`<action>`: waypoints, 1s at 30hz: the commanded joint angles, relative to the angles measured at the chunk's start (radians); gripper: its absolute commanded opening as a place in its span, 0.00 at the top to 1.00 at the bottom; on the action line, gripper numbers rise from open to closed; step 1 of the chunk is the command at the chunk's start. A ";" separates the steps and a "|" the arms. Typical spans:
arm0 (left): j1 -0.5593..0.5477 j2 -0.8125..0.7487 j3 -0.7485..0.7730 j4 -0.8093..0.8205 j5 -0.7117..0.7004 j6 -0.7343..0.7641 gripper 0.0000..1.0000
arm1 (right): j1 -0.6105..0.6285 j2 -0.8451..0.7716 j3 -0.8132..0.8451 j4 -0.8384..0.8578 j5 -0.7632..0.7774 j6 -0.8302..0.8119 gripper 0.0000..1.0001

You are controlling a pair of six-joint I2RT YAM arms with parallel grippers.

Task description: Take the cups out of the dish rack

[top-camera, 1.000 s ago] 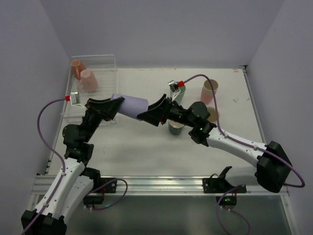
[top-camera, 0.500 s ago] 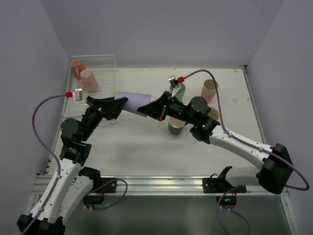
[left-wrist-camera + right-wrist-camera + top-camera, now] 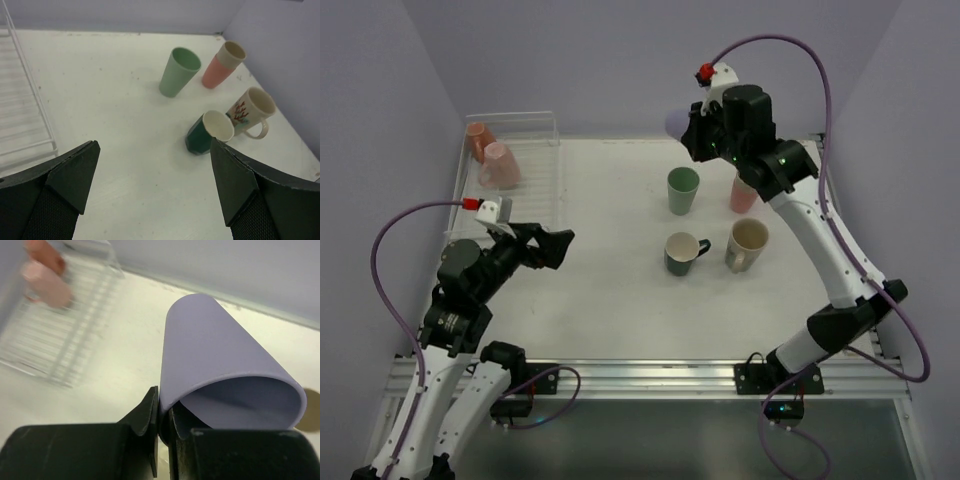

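My right gripper [image 3: 692,128] is raised over the far middle of the table, shut on the rim of a purple cup [image 3: 674,122]. In the right wrist view its fingers pinch the wall of the purple cup [image 3: 220,355], one inside and one outside. My left gripper [image 3: 556,246] stands open and holds nothing, high over the table beside the dish rack [image 3: 542,130]. Two pink cups [image 3: 496,165] lie in the rack's far left corner. The left wrist view shows the open left gripper [image 3: 152,150] over bare table, with the rack's wire grid [image 3: 20,115] on the left.
Standing on the right half of the table are a green tumbler [image 3: 682,190], a pink tumbler [image 3: 744,192] with a beige one nested in it, a dark green mug [image 3: 682,253] and a cream mug [image 3: 747,245]. Walls close in the back and both sides.
The purple cup passed from my left gripper to my right. The left opened and sank a little. The right shut on the rim and lifted the cup up and back.
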 commanded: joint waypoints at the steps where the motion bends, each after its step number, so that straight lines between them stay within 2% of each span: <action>1: -0.002 -0.009 -0.048 -0.089 -0.038 0.088 0.00 | -0.047 0.143 0.149 -0.326 0.102 -0.172 1.00; 5: -0.002 -0.060 -0.122 -0.031 -0.046 0.082 0.00 | -0.080 0.260 0.268 -0.415 0.076 -0.231 1.00; 10: -0.002 -0.064 -0.110 -0.023 -0.040 0.096 0.00 | -0.081 0.405 0.485 -0.550 0.079 -0.276 1.00; 12: -0.003 -0.045 -0.116 -0.022 -0.023 0.094 0.00 | -0.083 0.455 0.515 -0.569 0.064 -0.290 1.00; 30: -0.007 -0.039 -0.117 -0.028 -0.024 0.097 0.00 | -0.058 0.534 0.454 -0.558 -0.002 -0.308 1.00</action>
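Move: The right hand holds the purple cup by its rim. The upright green cup it is heading for stands about 12 cm ahead of that hand, 2 cm to its right and some 34 cm below. Some 17 cm to the right of the green cup, level with it, is the pink cup stack; the dark green mug stands about 18 cm nearer than the green cup, the coral mug roughly 5 cm back and 16 cm right of the hand. From the empty left hand the green cup lies 27 cm ahead, 30 cm right and 25 cm down. Keeping its pinch on the purple cup's rim, the right hand brings the cup's closed end down to the mouth of the green cup, sinking about 15 cm and reaching some 5 cm forward, fast at first and then easing off. The wrist rolls left side down as the fingers tip some 35 degrees steeper. The left hand, empty and open, sinks 6 cm early on and then stays. ##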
